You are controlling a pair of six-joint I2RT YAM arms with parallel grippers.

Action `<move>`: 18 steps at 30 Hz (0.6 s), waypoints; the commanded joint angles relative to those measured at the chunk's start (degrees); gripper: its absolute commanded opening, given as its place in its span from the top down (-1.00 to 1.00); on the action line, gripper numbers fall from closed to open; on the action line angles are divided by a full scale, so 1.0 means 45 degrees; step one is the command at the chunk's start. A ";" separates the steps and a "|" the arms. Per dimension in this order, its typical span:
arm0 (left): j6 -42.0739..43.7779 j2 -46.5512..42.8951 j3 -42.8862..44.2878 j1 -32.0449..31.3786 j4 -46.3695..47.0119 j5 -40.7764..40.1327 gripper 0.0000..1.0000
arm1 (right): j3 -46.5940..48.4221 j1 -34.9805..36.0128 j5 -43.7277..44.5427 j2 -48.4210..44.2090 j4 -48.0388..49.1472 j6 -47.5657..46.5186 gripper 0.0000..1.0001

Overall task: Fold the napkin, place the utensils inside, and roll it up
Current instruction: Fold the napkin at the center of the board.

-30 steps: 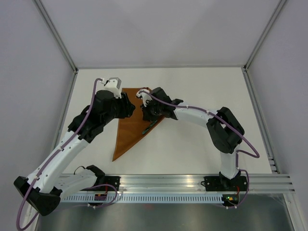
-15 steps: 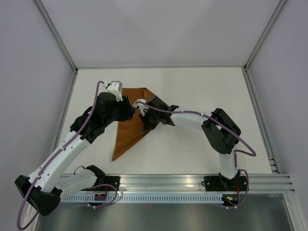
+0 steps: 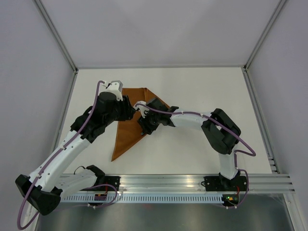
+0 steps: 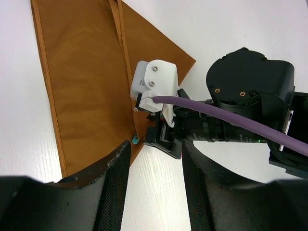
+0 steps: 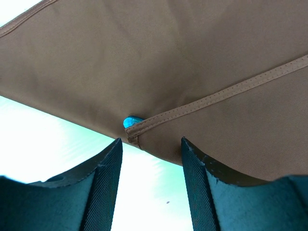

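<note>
The rust-orange napkin (image 3: 126, 130) lies folded on the white table, a long point toward the near edge. In the right wrist view a hemmed flap of the napkin (image 5: 168, 62) lies over the knife, and only the knife's teal-green handle tip (image 5: 131, 121) peeks out at the fold's corner. The left wrist view shows the same tip (image 4: 135, 140) at the napkin's (image 4: 86, 86) right edge. My right gripper (image 5: 151, 149) is open just before that corner, holding nothing. My left gripper (image 4: 155, 159) hovers open over the napkin, close behind the right gripper (image 3: 143, 126).
The right arm's wrist and purple cable (image 4: 231, 120) sit directly in front of the left fingers. The two arms nearly touch over the napkin. White walls enclose the table (image 3: 202, 91); a metal rail (image 3: 192, 182) runs along the near edge.
My right gripper carried the napkin's corner leftward over the knife, then opened and let it go. The flap now lies flat. The left arm barely moved.
</note>
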 commanded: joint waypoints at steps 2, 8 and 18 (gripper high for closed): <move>-0.0311 -0.0120 0.0941 -0.0027 -0.0052 -0.0074 -0.05 | 0.0656 0.0054 -0.0455 -0.0830 0.0018 0.0178 -0.16; -0.0662 -0.0490 0.2346 -0.0027 -0.0501 -0.1030 -0.09 | 0.0715 0.0872 0.0051 -0.1378 0.0233 0.0003 -0.15; -0.0857 -0.1544 0.3756 -0.0027 -0.1946 -0.2574 -0.11 | -0.0143 0.4561 0.1907 -0.1769 0.1733 -0.1969 -0.11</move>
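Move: Low over the just-folded flap, the right hand has its fingers already open; the napkin's near left corner lies about 14 cm back and 15 cm to its left, some 2 cm lower. The knife handle's end peeks from under the flap about 2 cm to the hand's left, level with it. The flap's right point is roughly 13 cm ahead and 11 cm to the right. From the raised left hand the near left corner is about 12 cm back, 11 cm left and 23 cm below. Leaving the flap it has already released, the right hand lifts about 5 cm and swings back and left, roughly 13 cm across, towards the napkin's near left corner, turning some 15 degrees counter-clockwise with fingers still open. The empty left hand rises about 12 cm, drifting a little left away from the right arm as its fingers tilt upward. ##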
